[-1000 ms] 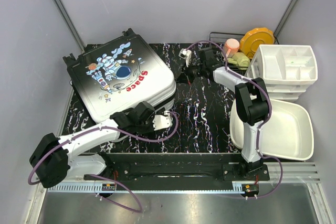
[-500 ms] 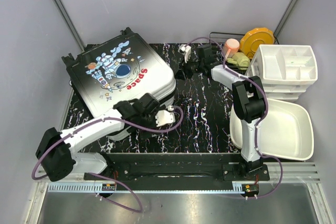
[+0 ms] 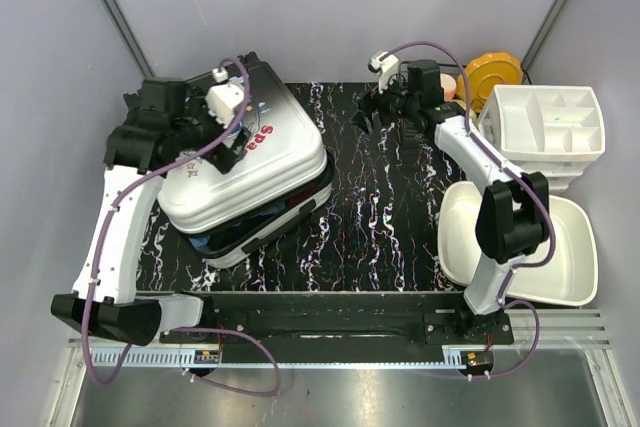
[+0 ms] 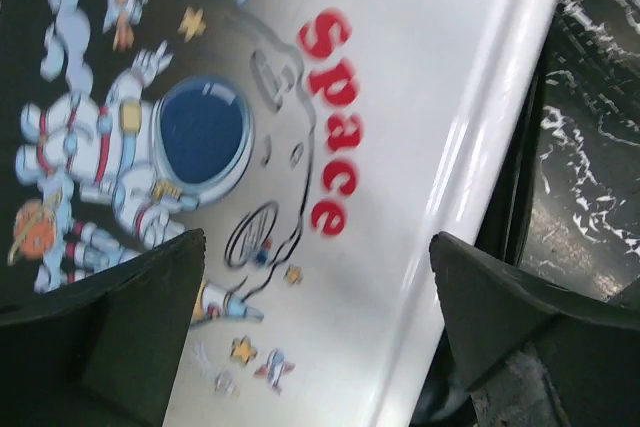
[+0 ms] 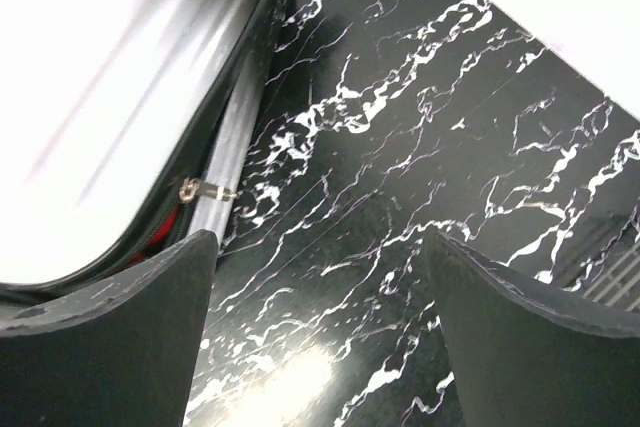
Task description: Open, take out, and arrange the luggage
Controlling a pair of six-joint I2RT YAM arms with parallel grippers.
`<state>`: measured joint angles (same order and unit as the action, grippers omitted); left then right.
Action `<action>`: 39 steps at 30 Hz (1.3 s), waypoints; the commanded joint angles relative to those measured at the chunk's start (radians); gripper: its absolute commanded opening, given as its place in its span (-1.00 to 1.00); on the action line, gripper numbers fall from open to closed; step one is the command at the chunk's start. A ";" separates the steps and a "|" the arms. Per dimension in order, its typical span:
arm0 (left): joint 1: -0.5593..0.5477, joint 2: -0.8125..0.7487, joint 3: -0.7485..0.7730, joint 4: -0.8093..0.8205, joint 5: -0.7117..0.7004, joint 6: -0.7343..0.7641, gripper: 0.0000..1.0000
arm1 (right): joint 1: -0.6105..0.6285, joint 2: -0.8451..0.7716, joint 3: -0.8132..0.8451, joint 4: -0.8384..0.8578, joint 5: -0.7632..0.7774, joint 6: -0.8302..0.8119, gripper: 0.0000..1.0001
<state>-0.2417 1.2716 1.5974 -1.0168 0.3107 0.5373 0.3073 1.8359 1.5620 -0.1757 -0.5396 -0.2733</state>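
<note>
The luggage, a white-to-black hard shell with an astronaut and red "Space" print, lies at the table's left. Its lid sits slightly ajar, and a dark gap along the front edge shows red and blue inside. My left gripper hovers open over the printed lid; in the left wrist view the luggage fills the space below the left gripper. My right gripper is open and empty above the table at the back centre. In the right wrist view the right gripper faces the luggage edge and a zipper pull.
A white basin sits at the right front, with a stacked white drawer organiser behind it. An orange disc and a pink cup rest in a wire rack at the back right. Black marble table lies between the arms.
Both grippers have opened. The left arm swung from the luggage's front right corner up over its lid. The right gripper pulled back and to the right. The lid's front edge now gapes.
</note>
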 commanded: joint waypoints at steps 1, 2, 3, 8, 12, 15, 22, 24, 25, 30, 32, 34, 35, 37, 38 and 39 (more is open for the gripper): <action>0.202 -0.023 0.033 -0.117 0.168 -0.023 0.98 | 0.009 -0.119 -0.060 -0.117 -0.009 0.061 0.88; 0.240 -0.025 0.033 -0.124 0.203 -0.034 0.98 | 0.012 -0.138 -0.075 -0.145 -0.023 0.081 0.86; 0.283 -0.025 0.029 -0.140 0.217 -0.042 0.98 | 0.018 -0.176 -0.089 -0.162 -0.036 0.113 0.82; 0.556 0.006 0.013 -0.193 0.344 -0.082 0.98 | 0.200 -0.312 -0.212 -0.241 -0.057 0.031 0.59; 0.683 0.049 0.033 -0.256 0.435 -0.097 0.98 | 0.386 -0.351 -0.272 -0.298 -0.060 -0.085 0.43; 0.703 0.041 0.021 -0.266 0.439 -0.106 0.98 | 0.530 -0.351 -0.315 -0.297 -0.030 -0.217 0.33; 0.703 -0.003 -0.051 -0.227 0.455 -0.180 0.98 | 0.728 -0.136 -0.188 -0.237 0.105 -0.345 0.14; 0.703 -0.015 -0.065 -0.226 0.452 -0.180 0.98 | 0.748 -0.064 -0.148 -0.208 0.136 -0.382 0.14; 0.703 -0.020 -0.068 -0.224 0.450 -0.178 0.98 | 0.763 -0.044 -0.137 -0.203 0.162 -0.395 0.14; 0.703 -0.038 -0.082 -0.229 0.435 -0.160 0.98 | 0.786 0.071 -0.109 -0.159 0.249 -0.474 0.15; 0.703 -0.040 -0.088 -0.230 0.433 -0.155 0.98 | 0.790 0.107 -0.111 -0.140 0.302 -0.503 0.15; 0.702 -0.041 -0.093 -0.230 0.433 -0.151 0.98 | 0.788 0.129 -0.111 -0.142 0.360 -0.520 0.14; 0.703 -0.038 -0.097 -0.232 0.435 -0.152 0.98 | 0.788 0.135 -0.121 -0.143 0.374 -0.549 0.08; 0.703 -0.038 -0.100 -0.230 0.439 -0.152 0.98 | 0.790 0.128 -0.169 -0.143 0.407 -0.570 0.01; 0.703 -0.035 -0.103 -0.229 0.442 -0.152 0.98 | 0.786 0.111 -0.186 -0.143 0.418 -0.581 -0.06; 0.703 -0.035 -0.105 -0.226 0.441 -0.154 0.98 | 0.788 0.102 -0.227 -0.140 0.424 -0.587 -0.10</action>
<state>0.4583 1.2510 1.5002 -1.2644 0.7166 0.3805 1.1042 1.9728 1.3907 -0.3866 -0.2417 -0.7753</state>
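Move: The suitcase lies with its lid slightly ajar. Its gaping near end (middle) is about 22 cm back and 18 cm to the left of the right hand, 13 cm below it; the lid's right corner is about 6 cm back, 8 cm left and 8 cm below, the dish rack some 6 cm ahead and 15 cm right, 17 cm below. From the left hand, over the lid, the lid's near-left corner is roughly 12 cm back, 12 cm left and 11 cm lower. To the suitcase's near end comes the right hand: it sweeps back about 30 cm and left around the lid's right corner, then sinks some 15 cm beside the lower shell, its fingers half closing and turning to point left and steeply down. Meanwhile the left hand, open, swings left above the lid towards its near-left corner, easing slightly back and down while rolling some 45 degrees counter-clockwise. ##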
